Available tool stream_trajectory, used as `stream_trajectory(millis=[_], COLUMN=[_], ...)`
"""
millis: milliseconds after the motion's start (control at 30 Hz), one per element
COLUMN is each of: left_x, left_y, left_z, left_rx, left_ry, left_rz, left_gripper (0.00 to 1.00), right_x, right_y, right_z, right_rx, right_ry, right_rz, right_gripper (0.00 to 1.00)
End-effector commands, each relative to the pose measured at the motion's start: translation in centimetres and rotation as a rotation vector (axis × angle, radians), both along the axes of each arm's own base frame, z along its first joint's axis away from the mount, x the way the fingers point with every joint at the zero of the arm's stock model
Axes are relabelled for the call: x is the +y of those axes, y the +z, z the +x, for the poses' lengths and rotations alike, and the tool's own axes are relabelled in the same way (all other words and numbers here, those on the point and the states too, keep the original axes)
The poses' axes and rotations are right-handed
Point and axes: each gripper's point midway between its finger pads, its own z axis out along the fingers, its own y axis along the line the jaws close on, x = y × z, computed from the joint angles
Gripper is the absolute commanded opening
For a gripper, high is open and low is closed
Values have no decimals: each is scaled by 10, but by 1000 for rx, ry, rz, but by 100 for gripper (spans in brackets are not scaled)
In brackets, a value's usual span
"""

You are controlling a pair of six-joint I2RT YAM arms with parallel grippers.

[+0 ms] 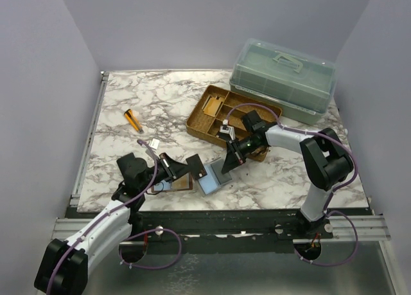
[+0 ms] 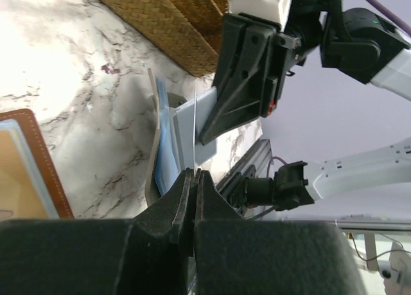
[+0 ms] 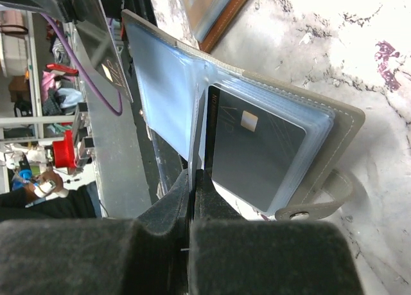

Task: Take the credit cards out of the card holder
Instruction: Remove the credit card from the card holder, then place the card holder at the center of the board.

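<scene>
A reddish-brown leather item lies flat on the marble near the front edge; its brown rim point(image 2: 45, 163) also shows at the top of the right wrist view point(image 3: 232, 11). My left gripper point(image 1: 187, 166) point(image 2: 194, 173) is shut on a dark credit card point(image 1: 195, 162), seen edge-on point(image 2: 194, 125), held above the table. Beside it stands the open blue-grey card holder with a snap tab. My right gripper point(image 1: 225, 168) point(image 3: 194, 173) is shut on one of its clear sleeves point(image 3: 198, 115). Another dark card point(image 3: 257, 153) sits in a sleeve.
A wicker tray point(image 1: 204, 129) lies behind the right gripper, with a lidded clear bin point(image 1: 282, 80) at the back right. An orange-and-black utility knife and a small white piece point(image 1: 154, 143) lie to the left. The metal rail point(image 1: 218, 218) runs just below the card holder.
</scene>
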Motion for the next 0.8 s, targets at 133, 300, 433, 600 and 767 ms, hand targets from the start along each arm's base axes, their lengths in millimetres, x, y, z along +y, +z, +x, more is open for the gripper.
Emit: stream_trajectory(millis=[133, 300, 433, 600, 767], left_x=[11, 14, 17, 21, 23], left_y=[-12, -13, -16, -17, -19], left_z=[13, 19, 23, 28, 29], left_rx=[37, 40, 44, 47, 46], left_ry=[76, 99, 120, 144, 151], left_rz=[83, 99, 117, 136, 153], left_gripper=[0, 0, 0, 0, 0], right_x=[7, 8, 9, 16, 27], right_y=[-15, -23, -27, -29, -23], right_z=[1, 2, 0, -7, -21], right_rx=[-33, -35, -35, -29, -8], right_ry=[33, 39, 50, 90, 160], right_rz=[-77, -108, -123, -127, -90], right_gripper=[1, 4, 5, 14, 24])
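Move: Just right of the left hand, which keeps a black card pulled out, lies the grey card holder, about 11 cm right, 2 cm back and 5 cm lower. The wooden tray is some 18 cm forward and 18 cm right, 9 cm lower; the brown holder is roughly 6 cm left, 3 cm back, 9 cm lower. From the right hand, still pinching a clear sleeve of the grey holder, its middle lies about 3 cm left, 1 cm back and 4 cm below. Lowering the grey holder by about 3 cm towards the table, the right hand also eases left and a little back late on, opening its fingers partway around the sleeve while its fingertips tip slightly further down. The left hand keeps its closed pinch on the black card and draws away from the holder, first mostly down, then forward and left, some 2 cm each way. ##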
